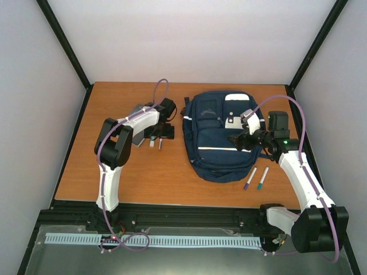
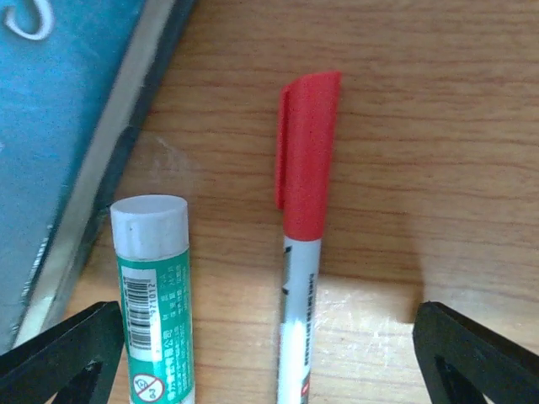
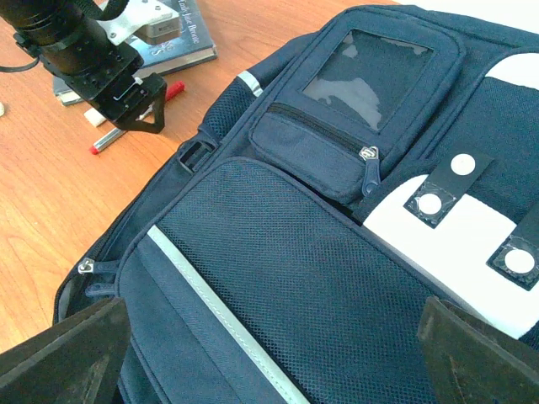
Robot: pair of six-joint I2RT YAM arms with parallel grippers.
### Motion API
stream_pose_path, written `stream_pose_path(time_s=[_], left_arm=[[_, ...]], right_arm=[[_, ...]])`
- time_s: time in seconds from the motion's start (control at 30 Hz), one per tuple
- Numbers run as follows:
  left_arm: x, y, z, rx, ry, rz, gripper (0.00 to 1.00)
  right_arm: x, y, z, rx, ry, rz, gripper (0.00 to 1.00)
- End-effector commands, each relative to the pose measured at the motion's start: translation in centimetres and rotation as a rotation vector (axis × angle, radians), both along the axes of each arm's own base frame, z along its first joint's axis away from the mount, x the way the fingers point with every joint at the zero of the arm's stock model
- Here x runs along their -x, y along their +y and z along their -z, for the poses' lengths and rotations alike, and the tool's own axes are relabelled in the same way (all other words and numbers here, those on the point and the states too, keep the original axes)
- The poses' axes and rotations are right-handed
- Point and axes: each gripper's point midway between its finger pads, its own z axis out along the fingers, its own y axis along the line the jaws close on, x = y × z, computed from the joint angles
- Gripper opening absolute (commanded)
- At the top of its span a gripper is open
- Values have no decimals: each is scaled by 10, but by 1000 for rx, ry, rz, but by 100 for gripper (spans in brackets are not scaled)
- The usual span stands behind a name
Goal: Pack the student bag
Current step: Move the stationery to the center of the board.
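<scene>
The student bag [image 1: 217, 134], a navy backpack with white stripes and white patches, lies flat right of the table's middle. My right gripper [image 1: 238, 140] hovers open over its mesh front pocket [image 3: 337, 278], with nothing between the fingers [image 3: 63, 353]. My left gripper [image 1: 156, 139] stands open low over the table left of the bag. A red-capped marker [image 2: 305, 244] and a green-labelled glue stick [image 2: 156, 295] lie on the wood between its fingertips [image 2: 59, 353], untouched. In the right wrist view the left gripper [image 3: 139, 109] sits just above the red marker [image 3: 105, 141].
A blue book [image 2: 59, 126] lies beside the glue stick, under the left arm [image 1: 140, 136]. A purple-capped marker [image 1: 250, 178] and a green-capped marker [image 1: 262, 179] lie on the table at the bag's near right corner. A zipper pull [image 3: 84, 267] shows at the bag's side.
</scene>
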Motion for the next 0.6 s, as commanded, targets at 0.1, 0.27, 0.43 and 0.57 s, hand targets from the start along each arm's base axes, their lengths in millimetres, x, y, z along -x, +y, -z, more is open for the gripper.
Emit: stream_pose_path(time_s=[0.1, 0.27, 0.43, 0.57], left_arm=[[2, -28, 7, 130, 18, 30, 95], [8, -51, 6, 175, 23, 98, 95], [9, -59, 6, 194, 24, 119, 95], [7, -52, -3, 151, 11, 122, 95]], right_arm=[[0, 0, -4, -11, -10, -14, 95], [0, 1, -3, -12, -3, -17, 95], [-1, 1, -2, -11, -1, -18, 95], [-1, 1, -2, -11, -1, -16, 95]])
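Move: The glue stick lies just inside the left hand's left finger, some 3 cm to the left of the hand point, 2 cm back and a centimetre lower. The red-capped pen is about 1 cm to that hand's right and 1 cm back, while the blue book sits roughly 12 cm left and 6 cm ahead. The backpack's middle is some 36 cm to the right, level with it. From the right hand, the glue stick is around 41 cm left, 6 cm ahead and 18 cm below. With its left finger against the side of the glue stick, the left hand pushes it along the tabletop to the right, away from the blue book and towards the backpack. It travels about 5 cm, drifting back slightly and settling a little lower, as the wrist tilts some 10 degrees, swinging the tips rightward. The fingers stay wide open over both stationery pieces. ##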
